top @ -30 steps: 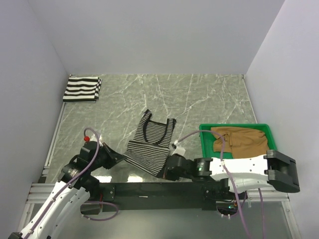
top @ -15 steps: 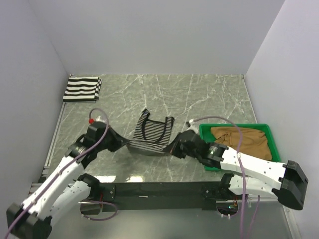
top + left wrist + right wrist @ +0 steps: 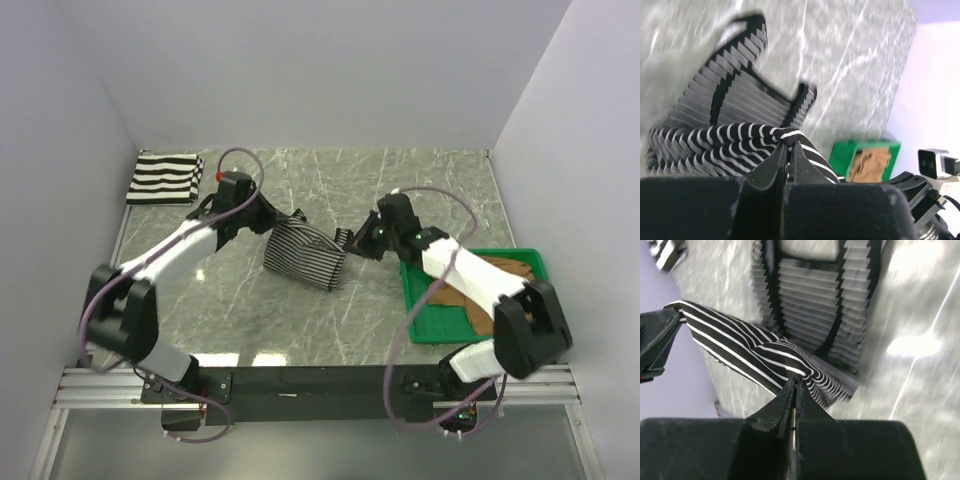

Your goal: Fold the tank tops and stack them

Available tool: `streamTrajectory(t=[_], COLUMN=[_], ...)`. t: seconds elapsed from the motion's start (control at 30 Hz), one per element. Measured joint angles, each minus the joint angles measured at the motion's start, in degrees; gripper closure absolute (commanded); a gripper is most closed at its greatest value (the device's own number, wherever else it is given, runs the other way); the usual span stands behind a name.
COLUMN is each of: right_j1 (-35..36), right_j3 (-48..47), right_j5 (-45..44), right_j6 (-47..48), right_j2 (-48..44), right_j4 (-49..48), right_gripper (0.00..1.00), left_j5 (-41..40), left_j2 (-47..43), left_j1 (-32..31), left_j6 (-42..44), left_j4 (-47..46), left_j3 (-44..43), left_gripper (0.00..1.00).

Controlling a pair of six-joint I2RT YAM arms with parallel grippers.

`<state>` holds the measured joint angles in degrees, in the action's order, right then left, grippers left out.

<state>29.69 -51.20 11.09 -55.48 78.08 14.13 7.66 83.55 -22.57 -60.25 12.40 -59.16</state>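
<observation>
The pinstriped tank top lies mid-table, its lower part lifted and doubled over towards the straps. My left gripper is shut on one hem corner and my right gripper is shut on the other. The left wrist view has the pinched striped cloth at the closed fingertips. In the right wrist view the cloth stretches from my shut right gripper across to the left one. A folded wide-striped tank top rests at the far left. The tan tank top lies crumpled in the tray.
A green plastic tray sits at the right near edge, under the right arm's forearm. Grey walls close the table on three sides. A metal rail runs along the near edge by the arm bases.
Both grippers, still shut on the pinstriped top's hem, have carried it from the near edge towards the far side, folding the lower half over the upper half.
</observation>
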Motion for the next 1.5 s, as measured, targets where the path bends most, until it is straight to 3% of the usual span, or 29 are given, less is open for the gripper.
streamTrajectory(t=[0.07,0.17,0.2,0.23,0.27,0.33,0.43,0.6,0.67,0.83,1.0,1.17,1.27,1.5], right_j1=[-2.86,-5.92,-6.82,-7.72,-8.35,-9.38,-10.19,-9.07,-6.6,4.24,9.01,8.26,7.04,-0.52], right_j3=[-2.62,-6.95,-8.28,-9.62,-10.88,-13.11,-16.02,-16.11,-15.43,-14.32,-14.12,-14.12,-13.68,-13.86], right_j5=[2.21,4.2,4.68,5.09,5.25,4.7,2.36,-3.28,-5.99,-9.22,-8.07,-6.32,-4.7,-1.84], right_j6=[1.51,3.32,4.04,4.68,5.22,6.58,9.09,12.0,12.66,12.79,12.31,12.24,12.31,15.04], right_j2=[5.46,13.16,15.56,17.92,19.89,22.95,24.72,20.74,17.59,12.15,14.64,23.74,28.24,28.37], right_j4=[-1.07,-2.1,-2.6,-2.82,-2.82,-2.38,-0.72,1.66,2.25,2.4,1.36,0.07,-0.15,0.2], right_gripper=[0.91,0.76,0.75,0.68,0.63,0.6,0.57,0.55,0.55,0.57,0.57,0.58,0.58,0.58], left_j5=[0.59,2.38,3.15,4.35,4.81,6.45,7.67,4.85,3.19,0.04,-1.51,-3.21,-2.6,3.72], left_j2=[6.21,15.54,18.27,22.25,23.45,26.75,27.93,21.86,16.31,7.43,6.47,9.2,11.69,14.29], left_j1=[1.03,2.25,2.58,2.97,3.26,4.17,5.88,7.78,7.56,4.7,3.21,3.96,4.72,6.73], left_j6=[0.66,2.29,2.82,3.41,4.0,4.48,5.31,5.57,5.51,5.55,6.49,10.36,12.96,16.74], left_j4=[-1.84,-3.78,-4.57,-6.45,-7.06,-8.92,-10.43,-10.56,-10.67,-10.12,-8.02,-3.76,-2.27,-2.23], left_j3=[-3.56,-9.49,-11.34,-13.81,-14.45,-15.91,-16.09,-12.83,-8.5,-1.07,4.61,2.54,-0.07,-1.05], left_gripper=[0.93,0.72,0.59,0.53,0.53,0.32,0.32,0.5,0.56,0.6,0.46,0.34,0.26,0.16])
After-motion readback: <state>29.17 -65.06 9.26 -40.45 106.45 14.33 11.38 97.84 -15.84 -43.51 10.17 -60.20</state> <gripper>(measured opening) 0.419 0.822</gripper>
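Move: The striped tank top's two shoulder straps are where its held hem is bound. The left strap lies about 9 cm ahead of the left hand, 3 cm to its right and 14 cm below. The right strap is some 9 cm straight ahead of the right hand and 11 cm below. The folded black-and-white stack is roughly 18 cm ahead and 31 cm left of the left hand. The green bin's middle lies about 33 cm right and 6 cm back of the right hand. The tank top's hem, still pinched at both corners, is swung forward over the straps: both hands sweep about 11 cm out and 6 cm down, opening to let go. They then draw back and up; the left sinks beside the cloth's left edge, opening wide and rolling its left side up, while the right drops some 11 cm from there and slides left and forward over the right side, its parted fingertips on the cloth. ##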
